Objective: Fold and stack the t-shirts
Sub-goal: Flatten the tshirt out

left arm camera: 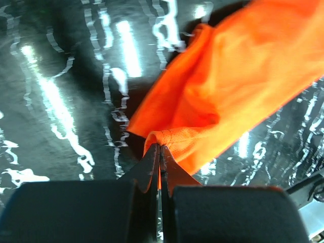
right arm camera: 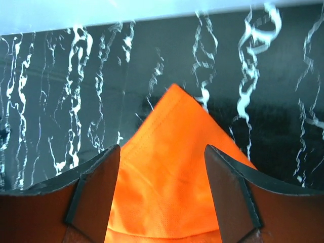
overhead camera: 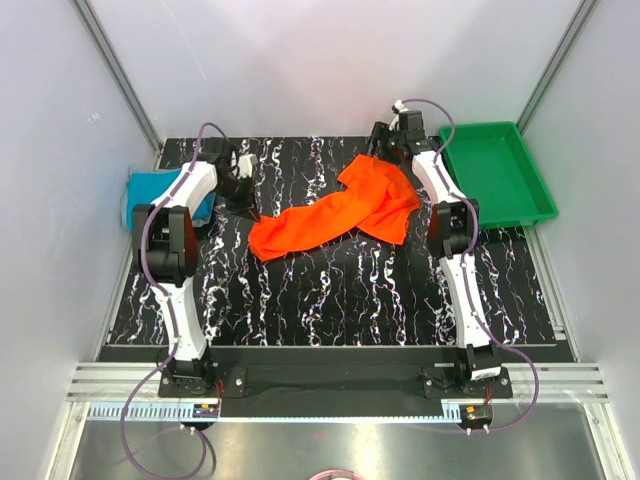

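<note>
The orange-red t-shirt [overhead camera: 330, 215] lies crumpled in a long band across the back middle of the black marbled table [overhead camera: 330, 290]. My left gripper [overhead camera: 249, 211] is at its left end, shut on a bunched hem of the t-shirt [left arm camera: 228, 86], with the cloth pinched at the gripper [left arm camera: 160, 147]. My right gripper [overhead camera: 379, 148] is at the shirt's far right corner. In the right wrist view it [right arm camera: 162, 152] stands open, the corner of the orange cloth [right arm camera: 174, 167] lying between the fingers without being pinched. The teal-blue t-shirt [overhead camera: 150, 188] lies at the table's left edge, partly behind my left arm.
A green plastic tray [overhead camera: 495, 175] stands at the back right, just beyond my right arm. White enclosure walls close in the back and both sides. The near half of the table is bare marbled surface.
</note>
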Motion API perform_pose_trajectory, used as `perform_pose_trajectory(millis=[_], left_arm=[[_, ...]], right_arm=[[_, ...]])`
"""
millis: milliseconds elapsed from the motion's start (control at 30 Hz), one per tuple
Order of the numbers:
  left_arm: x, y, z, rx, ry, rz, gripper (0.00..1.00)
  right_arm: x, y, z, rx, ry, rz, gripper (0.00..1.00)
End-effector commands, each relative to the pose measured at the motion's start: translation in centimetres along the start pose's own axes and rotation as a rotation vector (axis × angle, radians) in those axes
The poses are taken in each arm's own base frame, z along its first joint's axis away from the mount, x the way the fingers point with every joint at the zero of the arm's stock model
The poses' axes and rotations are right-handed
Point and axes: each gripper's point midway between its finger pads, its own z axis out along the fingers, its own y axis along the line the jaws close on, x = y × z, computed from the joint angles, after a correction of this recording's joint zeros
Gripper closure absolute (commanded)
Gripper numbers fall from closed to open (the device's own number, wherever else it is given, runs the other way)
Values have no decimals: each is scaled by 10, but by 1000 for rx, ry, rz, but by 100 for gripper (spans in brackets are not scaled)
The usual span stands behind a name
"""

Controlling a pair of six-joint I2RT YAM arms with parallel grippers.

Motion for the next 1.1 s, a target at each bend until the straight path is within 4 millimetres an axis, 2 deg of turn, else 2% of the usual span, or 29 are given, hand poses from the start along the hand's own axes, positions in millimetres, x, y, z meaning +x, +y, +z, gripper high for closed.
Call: perform_pose_trajectory(millis=[0,33,67,133,167,233,267,333,367,400,467,500,567,733,767,800,833,900,933,1000,1067], left_arm=[[-14,-25,-20,68,-70,29,100],[-17,-27,-21,72,-79,29,100],[-18,-28,-21,78,-80,30,100],[-24,-29,-23,79,-92,36,100],[-29,-31,-26,80,-106,44,100],[-34,-32,-27,83,-117,47,100],[-38,-33,-29,84,-128,52,100],[-42,-35,-33,83,-140,55,100],[-44,-35,-35,79,-150,59,100],[-45,-37,-38,78,-157,63,100],[-47,-37,-40,76,-166,65,100],[-48,-38,-41,80,-170,66,100],[-49,-40,-43,85,-176,65,100],[-49,-41,-50,73,-190,67,100],[-51,-42,-51,76,-194,69,100],[-51,-43,-52,78,-196,70,100],[-53,-43,-52,78,-200,71,100],[-58,-44,-54,80,-214,78,100],[-60,-45,-55,81,-218,80,100],[-66,-47,-57,83,-233,87,100],[-68,-48,-59,85,-240,91,100]], right_arm=[[-11,7,-18,-42,18,99,25],[-13,6,-22,-42,21,106,25],[-5,0,-22,-28,44,123,25],[-3,-5,-29,-10,61,145,25],[7,-13,-30,8,88,159,25],[12,-16,-38,19,118,175,25],[23,-25,-40,33,150,194,25],[29,-27,-51,48,181,209,25],[44,-35,-53,64,219,228,25],[41,-31,-61,59,220,229,26],[55,-34,-66,66,259,241,27],[52,-32,-73,68,258,243,26],[62,-30,-78,61,289,257,26],[59,-22,-96,63,293,258,26],[67,-23,-99,70,310,267,26],[62,-18,-107,67,301,266,26],[74,-21,-111,80,328,279,26],[72,-13,-125,71,324,282,26],[80,-15,-128,77,339,290,26],[71,-13,-133,66,317,280,27],[47,-15,-134,58,267,223,27]])
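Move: My right hand is open, about 5 cm above the table. The orange t-shirt's far corner is roughly 3 cm ahead of it and 3 cm left; the shirt's broad part is centred some 16 cm back and 2 cm right, and the green box about 5 cm back, 32 cm right. My left hand already pinches the shirt's left end; from it the broad part is about 9 cm ahead, 33 cm right, and the blue t-shirt 6 cm ahead, 19 cm left. I lower my open right hand nearly 3 cm onto the far end of the t-shirt, then drag the cloth back towards me, travelling about 14 cm back and 5 cm right while my fingers tip some 25 degrees further downward, never closing. My left hand keeps its pinch on the left end, easing up about 4 cm and slightly forward. ##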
